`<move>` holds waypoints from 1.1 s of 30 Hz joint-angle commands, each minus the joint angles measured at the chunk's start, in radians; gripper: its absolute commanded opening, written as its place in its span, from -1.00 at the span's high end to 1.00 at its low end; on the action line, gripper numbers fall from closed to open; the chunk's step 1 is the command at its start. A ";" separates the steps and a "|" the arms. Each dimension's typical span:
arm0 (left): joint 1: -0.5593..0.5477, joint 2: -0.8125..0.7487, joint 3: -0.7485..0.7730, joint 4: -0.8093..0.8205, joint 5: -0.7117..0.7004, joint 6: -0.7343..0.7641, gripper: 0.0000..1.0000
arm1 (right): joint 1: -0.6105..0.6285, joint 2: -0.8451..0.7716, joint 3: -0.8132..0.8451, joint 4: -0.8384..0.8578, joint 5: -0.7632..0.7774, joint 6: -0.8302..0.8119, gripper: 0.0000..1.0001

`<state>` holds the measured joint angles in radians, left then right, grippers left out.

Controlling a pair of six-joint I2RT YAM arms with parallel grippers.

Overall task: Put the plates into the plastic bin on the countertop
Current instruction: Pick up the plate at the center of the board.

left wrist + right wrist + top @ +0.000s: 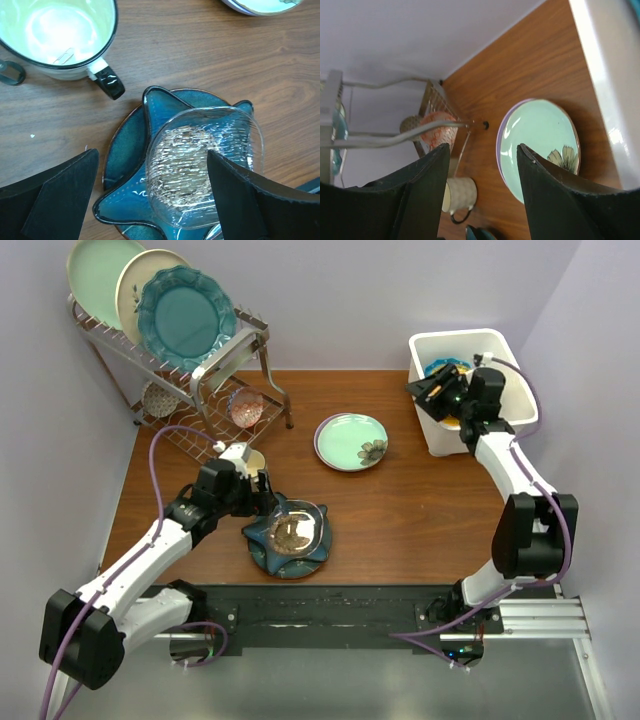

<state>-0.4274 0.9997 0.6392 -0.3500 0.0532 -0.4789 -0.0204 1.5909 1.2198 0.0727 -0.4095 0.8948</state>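
A stack of plates sits at the front left of the countertop (420, 510): a dark teal round plate (125, 145), a blue star-shaped dish (160, 107) on it, and a clear ribbed glass dish (190, 160) on top. My left gripper (152, 152) hangs open just over this stack (290, 535), both fingers by its back left edge, holding nothing. Mid-table lies a pale green flowered plate (351, 441) on a lavender one. The white plastic bin (455, 338) at the back right holds blue and yellow plates (447, 367). My right gripper (482, 146) is open and empty above the bin's left wall (610, 75).
A wire rack (215, 355) at the back left holds three upright plates, with a pink bowl (248, 407) underneath. A cream cup (55, 35) with a black rim stands just behind the stack. Walls close in on the left, back and right.
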 commanded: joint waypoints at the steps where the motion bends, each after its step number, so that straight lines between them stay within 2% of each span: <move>1: 0.004 0.007 0.007 0.084 0.078 0.010 -0.89 | 0.060 -0.039 -0.003 -0.092 0.024 -0.114 -0.20; 9: -0.016 0.030 0.039 0.094 0.112 0.029 -0.88 | 0.129 -0.009 -0.085 -0.145 0.104 -0.189 -0.20; 17: -0.119 0.073 0.060 0.078 0.040 0.033 -0.87 | 0.172 0.081 -0.118 -0.154 0.187 -0.229 -0.20; 33: -0.120 0.094 0.079 0.059 0.007 0.046 -0.87 | 0.188 0.218 -0.148 -0.085 0.224 -0.204 -0.13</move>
<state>-0.5457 1.0859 0.6861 -0.3058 0.0742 -0.4519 0.1631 1.7668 1.0870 0.0315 -0.2070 0.6617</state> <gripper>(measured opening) 0.935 0.577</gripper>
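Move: The green flower plate at the center of the board, stacked on a violet-rimmed one, lies about 14 cm left of the right hand, level with it front to back and some 23 cm below. The bin's middle stands about 15 cm to that hand's right, 7 cm farther out and 18 cm below. The glass-topped blue dishes are some 25 cm left and 25 cm back. From the left hand the green plate is about 20 cm ahead, 19 cm right. Towards the green plate's right, flowered rim comes the half-open right hand: it leaves the bin's left side going left, down and a little back, then drops nearly straight, some 16 cm down in all and about 5 cm left. The hand tips down about 15 degrees and rolls its left side lower, fingers staying as they were. The open left hand shifts about 4 cm right by the blue dishes. ##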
